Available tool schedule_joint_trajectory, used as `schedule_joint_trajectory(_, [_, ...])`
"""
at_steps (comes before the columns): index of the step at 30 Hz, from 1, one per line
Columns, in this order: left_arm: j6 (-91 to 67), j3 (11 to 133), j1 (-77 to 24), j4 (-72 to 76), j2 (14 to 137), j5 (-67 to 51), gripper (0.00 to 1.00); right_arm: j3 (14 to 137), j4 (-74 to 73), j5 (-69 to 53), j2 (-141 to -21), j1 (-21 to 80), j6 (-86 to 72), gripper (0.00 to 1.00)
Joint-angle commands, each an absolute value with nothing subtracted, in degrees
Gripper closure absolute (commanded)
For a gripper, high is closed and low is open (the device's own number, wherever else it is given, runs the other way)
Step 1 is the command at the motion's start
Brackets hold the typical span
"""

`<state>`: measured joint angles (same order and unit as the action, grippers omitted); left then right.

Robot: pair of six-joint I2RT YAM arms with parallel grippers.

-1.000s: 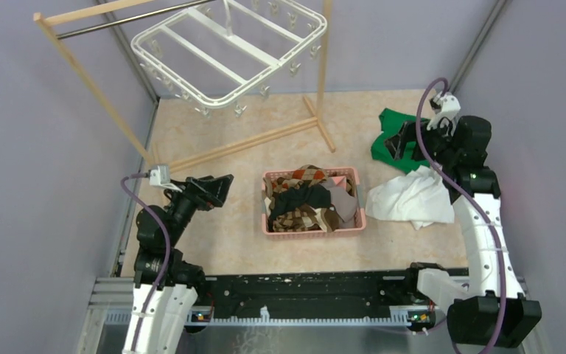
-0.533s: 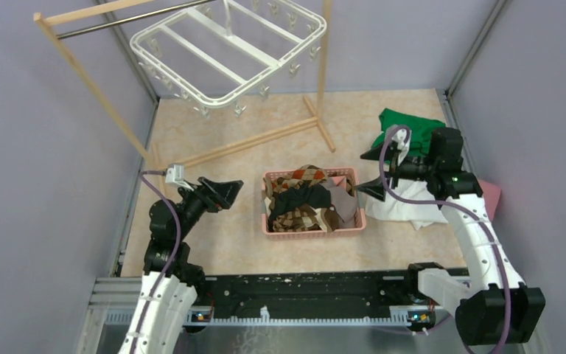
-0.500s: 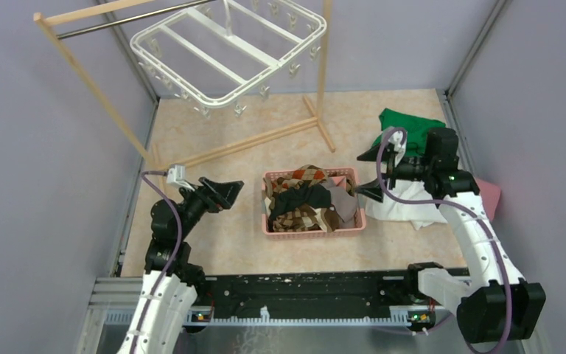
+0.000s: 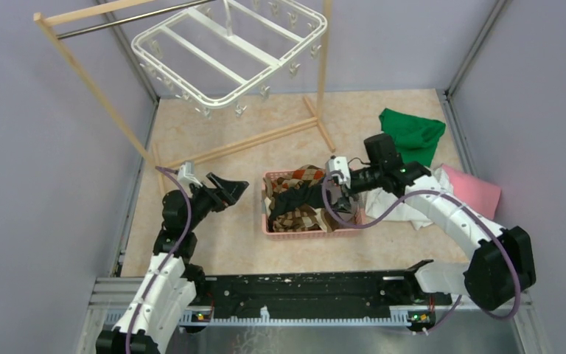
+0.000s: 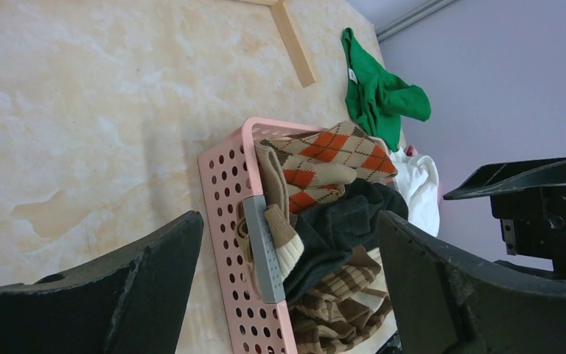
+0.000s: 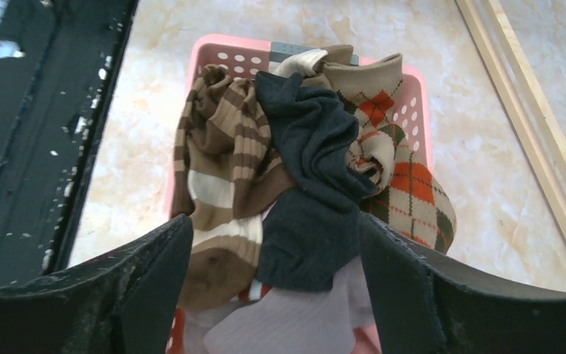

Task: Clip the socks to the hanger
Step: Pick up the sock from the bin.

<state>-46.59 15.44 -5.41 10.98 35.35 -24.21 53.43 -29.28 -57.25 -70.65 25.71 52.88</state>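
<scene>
The socks (image 4: 306, 199) lie heaped in a pink basket (image 4: 313, 231) mid-floor: a black one (image 6: 309, 184), a brown striped one (image 6: 217, 169), an orange argyle one (image 6: 405, 184) and a pale grey one (image 6: 302, 317). My right gripper (image 4: 341, 206) hangs open just over the basket's right end, its jaws either side of the black and striped socks (image 6: 274, 221), holding nothing. Left of the basket my left gripper (image 4: 230, 190) stands open, aimed at the basket's side (image 5: 289, 225), apart from it. The white hanger (image 4: 228, 51) hangs at the back, its clips bare.
A wooden rack (image 4: 88, 81) with floor bars (image 4: 258, 140) carries the hanger at the back left. A green cloth (image 4: 411, 133), a white cloth (image 4: 405, 210) and a pink cloth (image 4: 473, 190) lie right of the basket. Pale lavender walls close in both sides.
My right arm has swung left from over the green cloth to over the basket and dropped toward the socks. My left gripper has edged right toward the basket.
</scene>
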Motion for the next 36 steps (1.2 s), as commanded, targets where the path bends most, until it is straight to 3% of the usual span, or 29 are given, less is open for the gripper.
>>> schedule_joint_trajectory(1, [-46.31, 17.05, -5.45, 17.32, 37.13, -25.55, 0.07, 58.14, -23.8, -48.91, -74.51, 30.32, 55.21, 0.23])
schedule_joint_trajectory(4, [-45.17, 17.37, -5.45, 17.86, 37.95, -25.09, 0.07, 59.82, -21.28, -46.51, -77.53, 31.55, 53.71, 0.34])
schedule_joint_trajectory(7, [-43.98, 17.72, -5.45, 18.08, 38.59, -24.54, 0.07, 61.0, -21.01, -44.29, -80.09, 31.97, 54.14, 0.39])
schedule_joint_trajectory(11, [-42.97, 18.06, -5.37, 18.32, 39.49, -24.51, 0.09, 63.77, -26.25, -42.96, -84.27, 32.14, 58.28, 0.45])
schedule_joint_trajectory(16, [-42.66, 18.1, -5.4, 19.36, 40.45, -24.5, 0.1, 67.63, -30.7, -41.23, -88.44, 32.34, 58.62, 0.6])
schedule_joint_trajectory(22, [-41.61, 19.39, -5.39, 20.27, 41.84, -25.66, 0.13, 68.96, -34.28, -42.48, -88.65, 32.43, 58.27, 1.0])
schedule_joint_trajectory(28, [-39.49, 20.37, -5.45, 22.25, 40.99, -30.36, 0.14, 68.77, -32.16, -45.19, -80.38, 32.3, 52.59, 1.0])
schedule_joint_trajectory(36, [-38.2, 16.31, -5.45, 37.57, 36.41, -40.78, 0.11, 69.86, -29.53, -47.93, -71.84, 31.55, 43.14, 1.0])
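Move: The black sock lies in the bin with its middle about 9 cm to the right hand's left, 3 cm ahead and 7 cm below. The grey sock is about 2 cm ahead and 2 cm to that hand's right; the red argyle sock is some 10 cm ahead and 8 cm left, the brown striped sock 4 cm back and 9 cm left, all slightly lower still. From the left hand the black sock is roughly 19 cm right, 4 cm ahead and 7 cm below. The black sock's near end is pinched by the right hand, which reaches about 6 cm forward, slightly left and 5 cm down into the bin, fingertips dipping as they close fully, then pulls up some 9 cm and a little back, levelling out. The open left hand finally rises about 5 cm, its fingers tipping up and turning clockwise. ##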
